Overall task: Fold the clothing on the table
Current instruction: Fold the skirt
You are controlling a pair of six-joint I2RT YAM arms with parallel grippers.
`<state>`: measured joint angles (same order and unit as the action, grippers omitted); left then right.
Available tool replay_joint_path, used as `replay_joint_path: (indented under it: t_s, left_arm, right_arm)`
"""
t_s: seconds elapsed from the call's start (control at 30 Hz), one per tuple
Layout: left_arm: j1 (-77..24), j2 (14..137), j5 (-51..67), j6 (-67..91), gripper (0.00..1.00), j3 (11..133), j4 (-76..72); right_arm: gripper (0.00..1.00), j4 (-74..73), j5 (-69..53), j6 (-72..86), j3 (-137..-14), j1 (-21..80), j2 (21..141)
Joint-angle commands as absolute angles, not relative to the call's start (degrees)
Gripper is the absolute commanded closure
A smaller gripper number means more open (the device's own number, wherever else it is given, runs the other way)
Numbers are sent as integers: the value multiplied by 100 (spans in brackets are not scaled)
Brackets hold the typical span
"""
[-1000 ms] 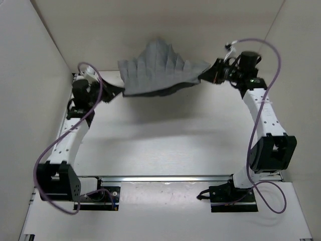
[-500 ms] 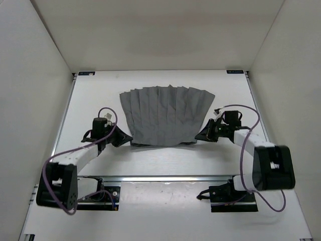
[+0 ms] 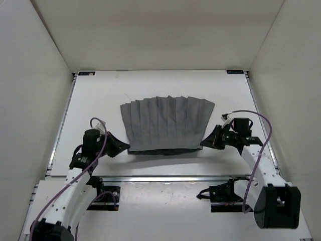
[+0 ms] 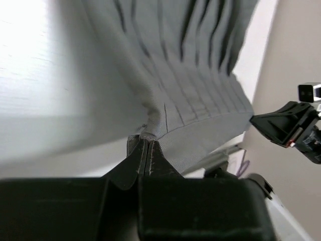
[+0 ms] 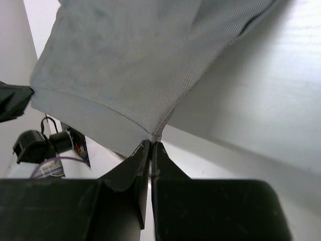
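The clothing (image 3: 165,123) is a mid-grey pleated skirt spread over the white table (image 3: 165,83), its wide hem at the far side and its waistband toward me. My left gripper (image 3: 126,147) is shut on the waistband's left corner, which shows as a pinched tuft of clothing (image 4: 200,95) above my left gripper (image 4: 145,137) in the left wrist view. My right gripper (image 3: 202,144) is shut on the right corner, where the clothing (image 5: 125,65) hangs stretched from my right gripper (image 5: 152,142). The waistband edge is lifted slightly between the two grips.
White side walls (image 3: 35,75) rise on the left, right and back of the table. A metal rail (image 3: 165,177) crosses near the arm bases. The right arm's purple cable (image 3: 268,140) loops near the right rail.
A second ago both arms held the skirt high at the back; they have swung it down toward me and laid it flat, then pulled the waistband a little nearer.
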<state>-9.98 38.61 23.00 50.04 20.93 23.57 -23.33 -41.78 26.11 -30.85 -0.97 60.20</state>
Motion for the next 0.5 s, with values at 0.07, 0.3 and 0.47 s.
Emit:
replay_joint_path:
  t_s: [0.07,0.3,0.47]
  left_arm:
    - [-1098,2937,2383,5045,100,2706,3672]
    - [-1301,2899,1899,4993,100,3944,4289]
    - [-1021,3804,2108,4624,100,4210,3747]
  right_arm:
    - [100,-4032,-3868,2136,-3549,69,4591]
    - [100,-5132,-3507,2189,-4587,361,3981]
    - [100,-5064,-3068,1951,-5518,379,4631]
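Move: Each hand keeps a corner of the skirt's near edge pinched, roughly 9 cm above the table; the skirt's middle lies about 14 cm ahead and 16 cm to the right of the left hand, and some 12 cm ahead and 16 cm to the left of the right hand. The pleated hem's left corner is about 26 cm ahead and 8 cm left of the left hand, its right corner some 24 cm ahead and 10 cm right of the right hand. Keeping their shut grip on the two corners, both hands raise the skirt's near edge by about 11 cm, while also drawing back from the hem: the left hand 2–3 cm, the right about 5 cm. Near the end both ease forward again by about a centimetre or less, and through the lift the wrists tip the fingers upward some 10 degrees, with the edge staying stretched between the hands. ##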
